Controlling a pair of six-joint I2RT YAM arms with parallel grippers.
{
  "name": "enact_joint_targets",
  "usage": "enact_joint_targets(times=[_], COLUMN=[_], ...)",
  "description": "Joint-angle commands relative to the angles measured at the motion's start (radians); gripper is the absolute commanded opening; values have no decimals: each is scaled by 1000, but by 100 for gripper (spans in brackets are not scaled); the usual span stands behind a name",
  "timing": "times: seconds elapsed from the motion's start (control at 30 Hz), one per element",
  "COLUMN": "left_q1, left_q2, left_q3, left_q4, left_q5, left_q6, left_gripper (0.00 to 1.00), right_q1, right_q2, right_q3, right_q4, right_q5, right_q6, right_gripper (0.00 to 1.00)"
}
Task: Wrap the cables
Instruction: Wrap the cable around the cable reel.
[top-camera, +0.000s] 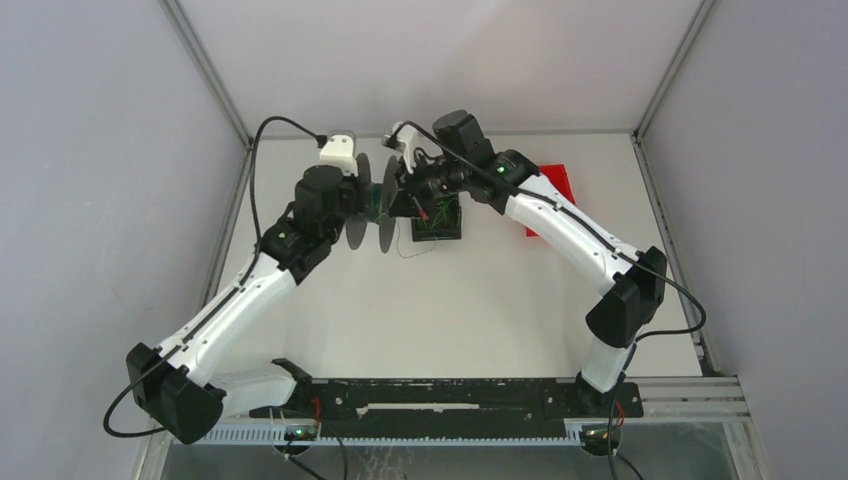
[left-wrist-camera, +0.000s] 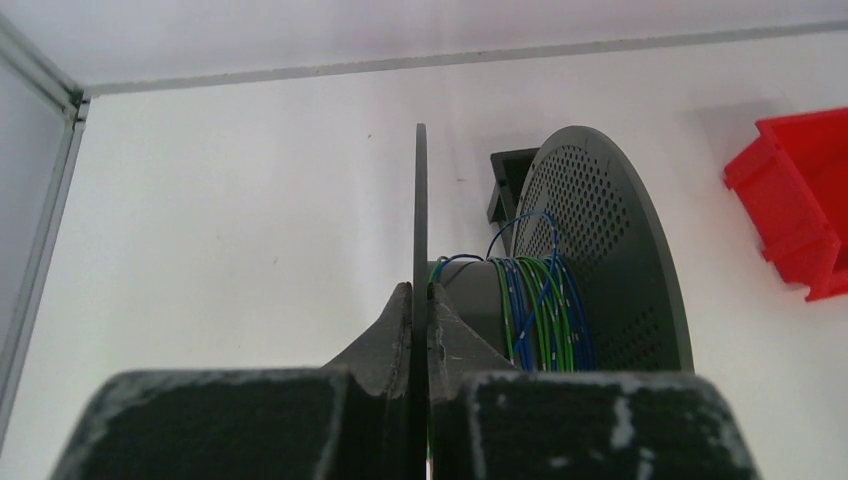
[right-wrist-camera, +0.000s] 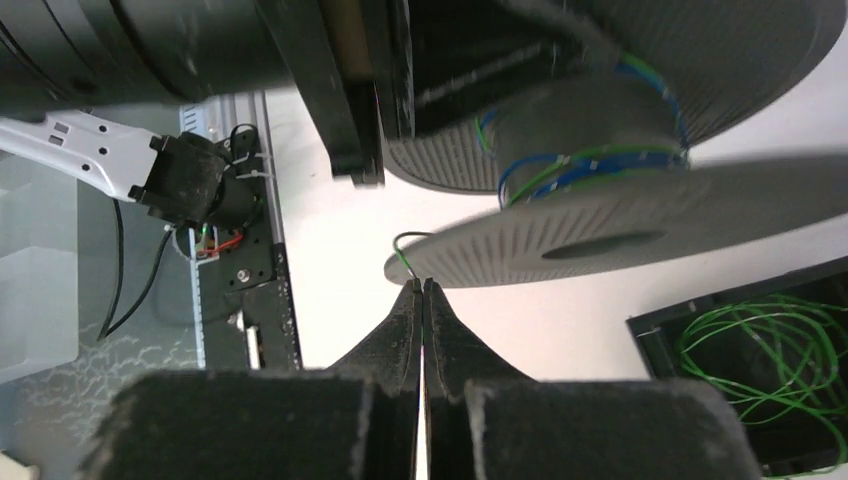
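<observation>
A dark grey spool (left-wrist-camera: 600, 230) carries green and blue cables (left-wrist-camera: 540, 310) wound on its hub. My left gripper (left-wrist-camera: 421, 295) is shut on the spool's thin near flange (left-wrist-camera: 420, 200) and holds it up on edge. In the right wrist view the spool (right-wrist-camera: 620, 230) hangs just above my right gripper (right-wrist-camera: 421, 285), which is shut on a thin green cable (right-wrist-camera: 403, 250) curling off the flange rim. More loose green cables (right-wrist-camera: 780, 345) lie in a black box (right-wrist-camera: 650, 335). From the top view both grippers meet at the spool (top-camera: 375, 205), far centre of the table.
The black box (top-camera: 438, 238) sits just right of the spool. A red bin (top-camera: 555, 195) lies at the far right, also seen as the red bin (left-wrist-camera: 800, 200) in the left wrist view. Walls close the table's left, right and back. A black rail (top-camera: 450, 395) spans the near edge.
</observation>
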Motion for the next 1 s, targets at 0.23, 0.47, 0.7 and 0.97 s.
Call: enact_joint_targets(times=[0.23, 0.47, 0.7, 0.97], left_q1=[-88, -98, -99, -96], left_q2=[0, -19, -38, -46], left_q3=[-39, -63, -62, -68], left_q4=[123, 131, 116, 98], left_q5=[11, 75, 141, 157], left_q6=[191, 232, 234, 206], left_gripper=[0, 0, 0, 0], right_q1=[-27, -44, -53, -123], right_q2=[-37, -37, -22, -33], right_q3=[111, 121, 119, 101], right_q4=[-5, -15, -17, -25], right_q5=[124, 211, 285, 211], right_q6=[-115, -147, -166, -127], right_gripper=[0, 0, 0, 1])
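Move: The left hand already pinches the reel's left flange; the reel's middle is about 3 cm ahead, 4 cm right and 2 cm below. From the shut right hand, with cable at its fingertips, the reel's middle lies roughly 6 cm ahead and 5 cm left, about level. The black box is some 10 cm ahead of the right hand, 4 cm right and 23 cm below. Right fingers stay shut, sweeping 9 cm forward-right past the reel; left keeps hold, carrying it 5 cm right, turning clockwise. ##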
